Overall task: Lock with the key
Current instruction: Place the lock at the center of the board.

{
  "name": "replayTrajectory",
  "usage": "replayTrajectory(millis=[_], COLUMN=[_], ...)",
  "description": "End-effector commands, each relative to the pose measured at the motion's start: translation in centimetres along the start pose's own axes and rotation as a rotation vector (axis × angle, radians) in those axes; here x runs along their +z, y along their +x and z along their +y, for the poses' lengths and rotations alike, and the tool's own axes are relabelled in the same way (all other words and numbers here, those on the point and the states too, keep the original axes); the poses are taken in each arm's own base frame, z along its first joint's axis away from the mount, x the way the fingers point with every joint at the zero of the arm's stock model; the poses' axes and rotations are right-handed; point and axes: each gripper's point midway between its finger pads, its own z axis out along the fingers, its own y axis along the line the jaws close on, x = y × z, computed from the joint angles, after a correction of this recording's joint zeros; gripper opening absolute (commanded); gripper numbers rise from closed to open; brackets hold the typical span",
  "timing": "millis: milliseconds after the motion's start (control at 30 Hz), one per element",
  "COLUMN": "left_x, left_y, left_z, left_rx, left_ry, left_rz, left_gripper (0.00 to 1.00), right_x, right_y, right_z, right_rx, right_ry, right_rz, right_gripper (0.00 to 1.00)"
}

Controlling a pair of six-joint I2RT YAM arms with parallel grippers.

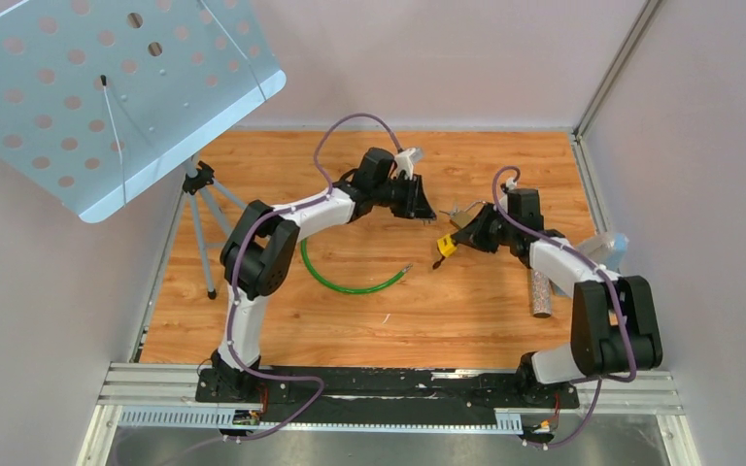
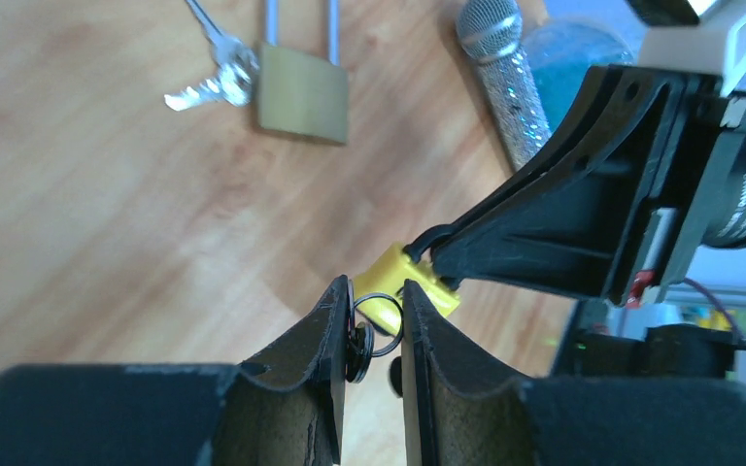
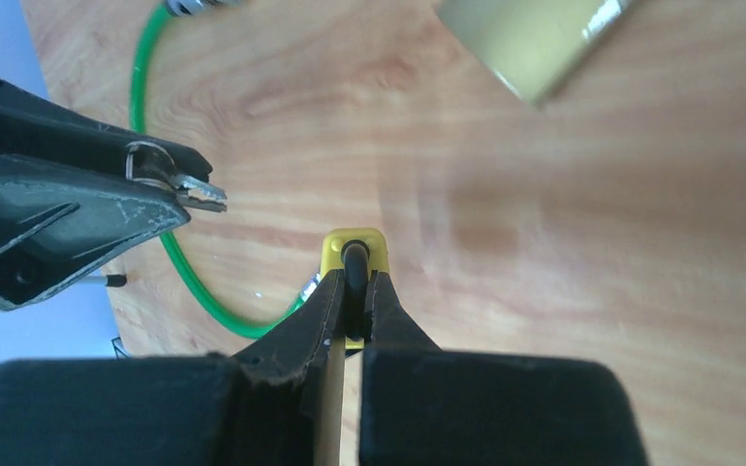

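My right gripper (image 3: 355, 277) is shut on the black shackle of a small yellow padlock (image 3: 355, 248) and holds it above the wooden table. In the top view the padlock (image 1: 445, 245) hangs just left of that gripper (image 1: 458, 236). My left gripper (image 2: 377, 291) is shut on a black key ring with the key's head pressed against the left finger. In the right wrist view the silver key tip (image 3: 202, 194) sticks out of the left gripper (image 3: 180, 180), a short way left of the padlock and apart from it. The yellow padlock (image 2: 403, 282) sits a short way off from my left fingertips.
A brass padlock (image 2: 301, 92) with a bunch of silver keys (image 2: 216, 78) lies on the table. A glittery microphone (image 1: 541, 291) lies on the right. A green cable (image 1: 345, 282) curves across the middle. A music stand (image 1: 107, 87) on a tripod stands at the far left.
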Motion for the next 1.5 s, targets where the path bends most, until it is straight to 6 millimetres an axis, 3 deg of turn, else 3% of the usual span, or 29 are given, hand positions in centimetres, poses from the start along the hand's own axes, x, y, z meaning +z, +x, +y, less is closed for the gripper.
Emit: replayTrajectory(millis=[0,267,533,800,1067,1267,1467], left_x=[1.8,4.9,6.3,8.1,8.6,7.6,4.6], left_y=[2.0,5.9,8.2,11.2,12.8,12.7,11.1], left_z=[-4.8,-6.3,-5.5,-4.8,-5.6,-6.1,-5.3], left_rx=[-0.160,-0.328,-0.447,-0.544,-0.590,-0.562,-0.428], left_ry=[0.073,0.033,-0.052,-0.091,-0.093,-0.100,-0.218], left_rz=[0.013,-0.023,-0.084,-0.053,-0.007,-0.019,-0.089], left_gripper=[0.00,0.00,0.00,0.00,0.36,0.64,0.73], right_x=[-2.0,-4.2,-6.3,-6.5,-7.9,-9.2,-10.8], right_y=[0.5,2.1,4.5,5.4,5.3,4.7,3.0], right_z=[-0.3,-3.7,-6.7,-8.8,-10.7,-10.8,-9.9], right_rx=[0.094,0.213,0.400,0.474,0.555,0.542,0.509], right_ry=[0.023,0.132,0.221,0.303,0.389,0.422,0.422], right_rz=[-0.056,-0.167,-0.262,-0.292,-0.383,-0.430,-0.495], right_gripper=[0.00,0.00,0.06,0.11,0.27,0.61,0.69])
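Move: The right hand holds the yellow lock by its shackle; the bare board where the lock goes is about 10 cm back, 5 cm right and 7 cm below this hand. The brass padlock lies some 4 cm ahead and 1 cm right of the right hand, the sparkly microphone 8 cm back and 19 cm right. The left hand holds the keys; their spot is roughly 11 cm back, 7 cm right and 9 cm down, with the green hose's near end 9 cm back and 4 cm left. Both hands draw back together from beside the brass padlock: the right carries the yellow lock about 10 cm back, nearly as far to its right and 5 cm down while turning some 45 degrees clockwise, then opens wide and frees the shackle. The left brings the keys back, down and right, rolling its wrist, opens low over the board just left of the lock, and rises slightly, clear of them. ##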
